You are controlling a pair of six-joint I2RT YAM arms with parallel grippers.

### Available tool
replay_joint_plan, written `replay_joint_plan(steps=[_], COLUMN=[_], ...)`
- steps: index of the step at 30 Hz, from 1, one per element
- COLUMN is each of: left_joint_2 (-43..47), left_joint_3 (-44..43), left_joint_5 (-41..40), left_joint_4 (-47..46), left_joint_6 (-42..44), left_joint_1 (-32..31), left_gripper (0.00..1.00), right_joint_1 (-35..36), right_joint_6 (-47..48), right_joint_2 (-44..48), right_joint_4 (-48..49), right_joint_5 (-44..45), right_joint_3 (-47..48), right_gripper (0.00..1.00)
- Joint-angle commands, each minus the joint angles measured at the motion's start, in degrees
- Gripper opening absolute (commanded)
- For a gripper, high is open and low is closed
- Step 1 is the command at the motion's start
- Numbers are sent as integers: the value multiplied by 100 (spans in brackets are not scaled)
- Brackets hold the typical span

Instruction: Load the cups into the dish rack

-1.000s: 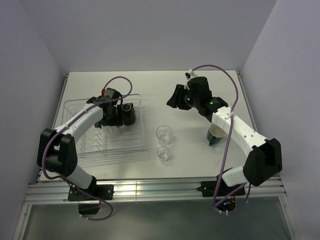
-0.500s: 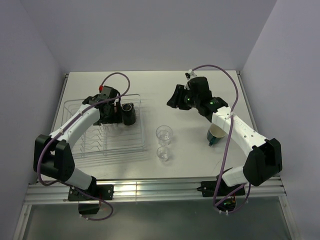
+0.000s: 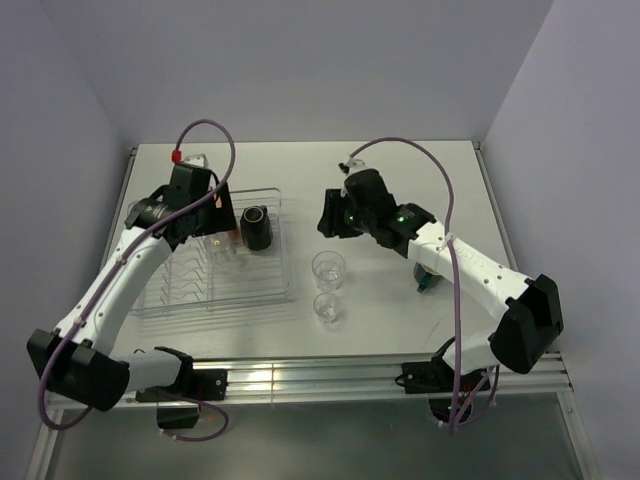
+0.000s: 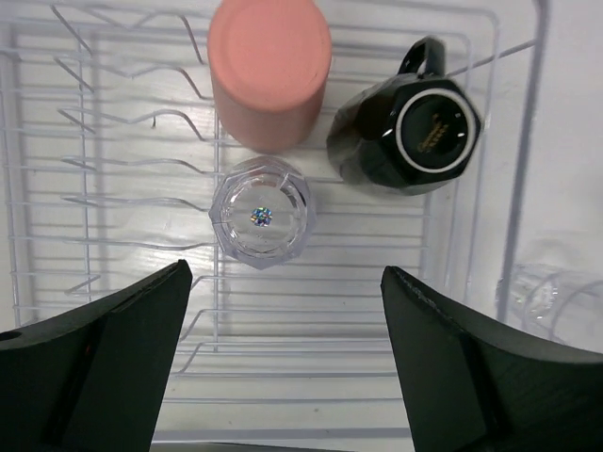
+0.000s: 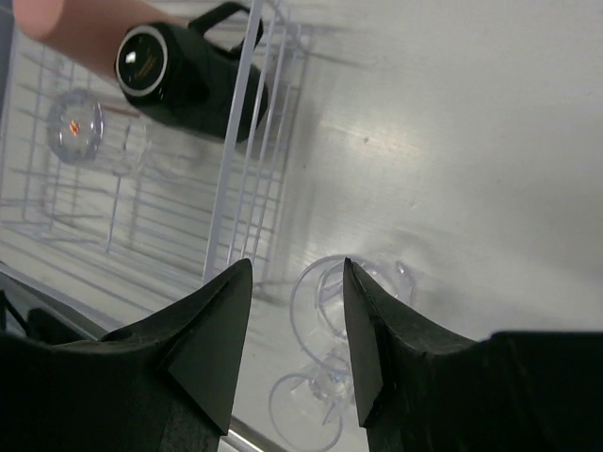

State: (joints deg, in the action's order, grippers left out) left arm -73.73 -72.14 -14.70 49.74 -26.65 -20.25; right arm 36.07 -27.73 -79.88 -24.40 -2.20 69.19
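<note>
The dish rack (image 3: 215, 285) lies at the left, a clear wire tray. In the left wrist view the dish rack (image 4: 113, 202) holds an upturned salmon cup (image 4: 268, 71), a black mug (image 4: 405, 132) and an upturned clear tumbler (image 4: 261, 218). My left gripper (image 4: 285, 273) hangs open above them, holding nothing. Two clear tumblers (image 3: 329, 267) (image 3: 325, 306) stand on the table right of the rack. My right gripper (image 5: 296, 268) is open behind the tumblers (image 5: 325, 297), not touching them. A green mug (image 3: 424, 284) peeks out under the right arm.
The black mug (image 3: 256, 228) sits at the rack's right end, close to the rim nearest the tumblers. The rack's rim (image 5: 240, 179) runs just left of my right fingers. White walls close off the table at the back and both sides.
My left gripper has risen up and back from the rack beside the black mug. The right arm has swung left and now hovers just behind the tumblers.
</note>
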Motion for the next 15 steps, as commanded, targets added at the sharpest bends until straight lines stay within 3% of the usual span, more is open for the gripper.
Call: replay_joint_plan(steps=[1,7,15], left_joint_2=[595,1088,1317], left_joint_3=[-353,-529,-512], left_joint_5=[-7,116,125], left_joint_4=[-34,-166,-113], left_joint_6=[-164,-270,-244], left_joint_1=[-23,-23,-23], left_gripper=[89,90,90], right_joint_1=[584,1137,1613], right_joint_6=[154,-145,-189], right_joint_2=[60,-168,-810], right_joint_4=[-275,49,-64], right_joint_5=[825,1046,1362], right_joint_3=[105,-467,-292], right_gripper=[51,50,50])
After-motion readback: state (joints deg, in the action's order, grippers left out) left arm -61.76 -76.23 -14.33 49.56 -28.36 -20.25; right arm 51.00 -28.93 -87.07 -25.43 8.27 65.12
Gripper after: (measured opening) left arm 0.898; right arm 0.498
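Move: The larger standing glass lies about 3 cm back from the right hand, roughly level left-right, and some 16 cm below. The smaller glass stands about 9 cm nearer the base than the larger one; the black mug in the rack lies some 5 cm ahead of the hand, 17 cm left. For the left hand, the larger glass is about 24 cm right, 2 cm back; the racked glass stands almost straight below, some 12 cm down. The half-open right hand sinks about 8 cm towards the larger glass, swinging back-left, while the empty left rises 9 cm. ##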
